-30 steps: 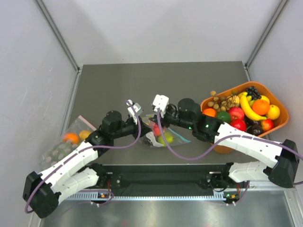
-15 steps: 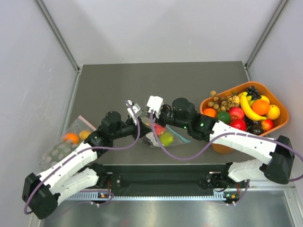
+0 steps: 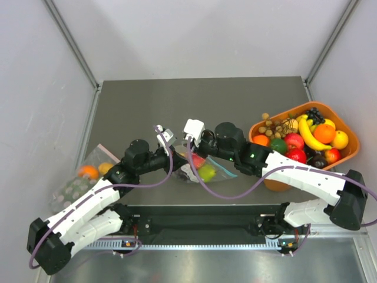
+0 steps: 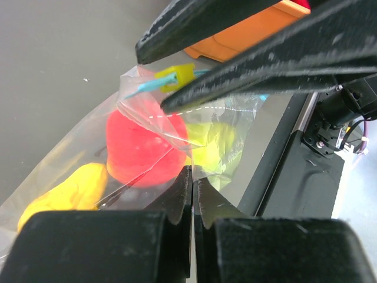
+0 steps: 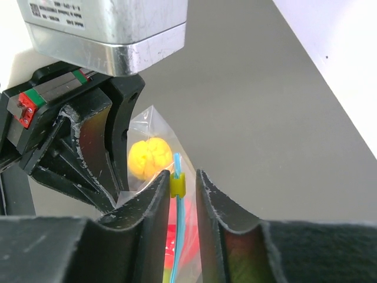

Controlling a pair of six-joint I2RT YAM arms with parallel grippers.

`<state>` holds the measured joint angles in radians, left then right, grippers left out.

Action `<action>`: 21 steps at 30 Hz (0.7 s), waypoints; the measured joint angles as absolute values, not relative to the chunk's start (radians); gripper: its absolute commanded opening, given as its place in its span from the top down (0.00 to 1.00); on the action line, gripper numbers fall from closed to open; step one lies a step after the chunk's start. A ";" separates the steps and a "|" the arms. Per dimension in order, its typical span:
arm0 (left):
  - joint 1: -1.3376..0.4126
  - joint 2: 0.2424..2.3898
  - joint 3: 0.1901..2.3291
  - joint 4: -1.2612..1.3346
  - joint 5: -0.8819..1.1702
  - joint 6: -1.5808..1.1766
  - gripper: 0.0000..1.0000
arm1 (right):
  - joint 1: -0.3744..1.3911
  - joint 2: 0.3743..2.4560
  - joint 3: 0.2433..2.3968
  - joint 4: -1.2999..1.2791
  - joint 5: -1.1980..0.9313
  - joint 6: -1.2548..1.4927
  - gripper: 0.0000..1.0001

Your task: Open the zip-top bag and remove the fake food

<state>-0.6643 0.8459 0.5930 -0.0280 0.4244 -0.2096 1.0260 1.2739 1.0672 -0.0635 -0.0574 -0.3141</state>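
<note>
The zip-top bag [image 3: 207, 171] lies near the table's front edge, between both arms. Through its clear film I see fake food: a red apple [image 4: 138, 147], a lime-green fruit [image 4: 215, 141] and a yellow lemon [image 4: 70, 188]. My left gripper [image 4: 192, 174] is shut, pinching the bag's film just below the mouth. My right gripper [image 5: 182, 177] straddles the yellow slider [image 5: 178, 184] on the teal zip strip [image 5: 178, 236]. One finger touches the slider and a gap shows at the other. A grape bunch is in the basket at the right.
An orange basket [image 3: 347, 154] full of mixed fruit stands at the right; its wall [image 4: 253, 35] shows behind the right fingers. Another clear bag [image 3: 88, 174] holding fruit lies at the table's left edge. The black base rail [image 3: 206, 221] runs along the front.
My right gripper has moved slightly left at the bag's mouth and its jaws have narrowed around the slider. The left gripper has kept its pinch and barely moved.
</note>
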 measured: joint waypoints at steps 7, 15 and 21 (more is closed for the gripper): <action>-0.664 0.840 0.593 -0.029 0.426 -0.210 1.00 | 1.026 1.266 1.067 -0.059 -0.056 -0.318 0.84; -0.664 0.837 0.593 -0.030 0.426 -0.210 0.85 | 1.026 1.261 1.056 -0.041 -0.086 -0.329 1.00; -0.664 0.811 0.596 -0.053 0.392 -0.207 0.36 | 1.027 1.225 1.017 -0.031 -0.094 -0.332 1.00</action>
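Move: The right hand, fingers parted, already straddles the zip-top bag's yellow slider, which sits about 1 cm below its hand point. Roughly 9 cm below that hand, the red fake food lies 2 cm back and 2 cm right; the green one, some 11 cm down, is 6 cm back and 5 cm right. The left hand is shut on the bag's clear film, with the slider about 3 cm ahead, 2 cm right and 6 cm above. The right fingers close and pinch the yellow slider on its blue zip strip, the hand barely rising meanwhile, then draw it about 1 cm back with a slight shift to the right. The left hand holds its place and keeps its pinch until late, then springs roughly half open and lets go of the film. ##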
